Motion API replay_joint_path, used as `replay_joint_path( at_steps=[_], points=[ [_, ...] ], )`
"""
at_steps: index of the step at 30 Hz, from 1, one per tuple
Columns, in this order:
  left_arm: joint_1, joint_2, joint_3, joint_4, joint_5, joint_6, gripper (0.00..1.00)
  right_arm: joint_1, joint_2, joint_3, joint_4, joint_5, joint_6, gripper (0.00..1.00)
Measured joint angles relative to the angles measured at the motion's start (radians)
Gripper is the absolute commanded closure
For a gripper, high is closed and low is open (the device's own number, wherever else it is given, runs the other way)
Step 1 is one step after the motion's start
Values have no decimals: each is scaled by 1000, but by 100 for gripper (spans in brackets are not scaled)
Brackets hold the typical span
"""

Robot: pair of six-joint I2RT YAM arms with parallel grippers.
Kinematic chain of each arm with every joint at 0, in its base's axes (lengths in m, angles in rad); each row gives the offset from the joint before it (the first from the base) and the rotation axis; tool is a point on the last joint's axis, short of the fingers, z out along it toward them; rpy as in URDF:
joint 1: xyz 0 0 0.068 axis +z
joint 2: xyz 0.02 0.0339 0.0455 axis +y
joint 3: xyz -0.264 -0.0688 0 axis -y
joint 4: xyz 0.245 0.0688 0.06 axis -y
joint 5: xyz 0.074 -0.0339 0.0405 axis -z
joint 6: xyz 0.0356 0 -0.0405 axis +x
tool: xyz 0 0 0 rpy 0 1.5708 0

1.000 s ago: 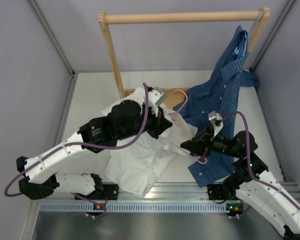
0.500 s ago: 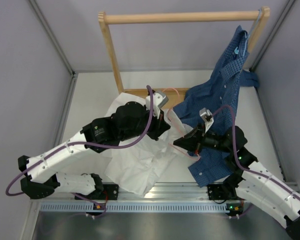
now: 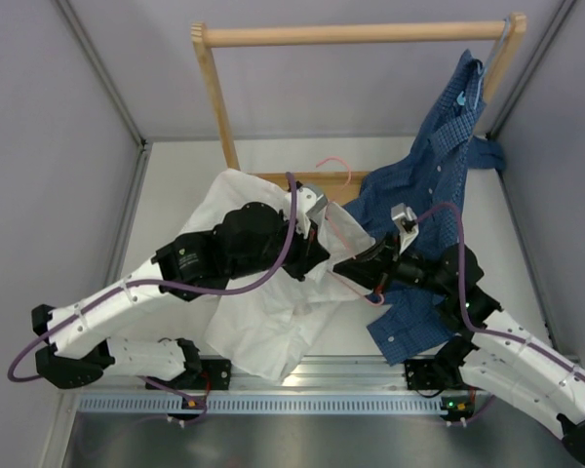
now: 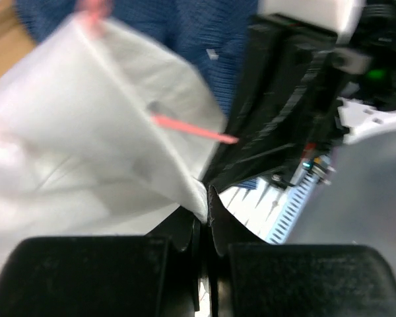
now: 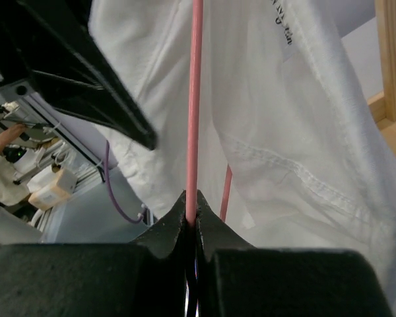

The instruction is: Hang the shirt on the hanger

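Observation:
The white shirt (image 3: 263, 322) is bunched in the middle of the table, one part lifted toward the wooden rack. My left gripper (image 3: 317, 255) is shut on an edge of its cloth (image 4: 112, 152). The pink hanger (image 3: 343, 239) runs partly inside the shirt; its hook (image 3: 333, 166) sticks out above the cloth. My right gripper (image 3: 343, 268) is shut on a pink wire of the hanger (image 5: 193, 105), with white cloth (image 5: 290, 119) draped beside it. In the left wrist view a pink wire (image 4: 191, 130) pokes out of the cloth.
A wooden rack (image 3: 356, 36) stands at the back. A blue checked shirt (image 3: 434, 171) hangs from its right end on a light blue hanger (image 3: 478, 78) and trails down to the table under my right arm. Grey walls close both sides.
My right gripper has moved left and slightly back. The shirt has been lifted and spread toward the rack's left post. The hanger's hook now shows higher above the cloth.

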Motion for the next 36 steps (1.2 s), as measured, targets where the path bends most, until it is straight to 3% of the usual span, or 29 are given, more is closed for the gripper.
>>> replay_joint_path(
  at_steps=[7, 12, 15, 16, 17, 24, 31, 36],
  points=[
    [-5, -8, 20, -92, -265, -13, 100, 0, -32, -23, 38, 37, -3, 100],
    [-6, 22, 70, -114, -259, 6, 99, 0, -11, -45, 90, 48, 7, 100],
    [-6, 49, 108, -119, -187, 37, 50, 0, 16, -45, 127, 48, 12, 100],
    [-6, 54, 118, -119, -157, 47, 15, 0, 22, -47, 140, 49, 13, 100],
    [-7, 56, 126, -120, -129, 59, 2, 0, 24, -53, 158, 51, 13, 100],
    [-11, -1, 238, -108, -69, 168, 2, 0, 5, -151, 272, 76, 11, 100],
    [12, -66, 285, 37, -193, 445, 2, 0, -39, -202, 311, 78, 9, 100],
    [92, 51, 326, -2, 14, 688, 2, 0, -116, -202, 294, 44, -9, 100]
  ],
)
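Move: The left fingers grip the white shirt's edge. The hanger's neck lies about 9 cm ahead of them, some 2 cm to the right and perhaps 5 cm higher. The right fingertips, holding the hanger's wire, are about 3 cm to the left hand's right and level with it. The blue shirt is about 19 cm right, 17 cm ahead and 20 cm below. From the right hand, that neck is about 9 cm ahead, 1 cm left and 4 cm up. The left fingers, still pinching the shirt's edge, first tug it about 5 cm forward-left and back, then open wide and let go. The empty hand rises some 15 cm beside the hanger, tipping its fingers up roughly 40 degrees, then swings forward, right and slightly down, the hook ahead of its open jaws. The right hand keeps its pinch on the hanger's wire, drifting only a couple of centimetres. ##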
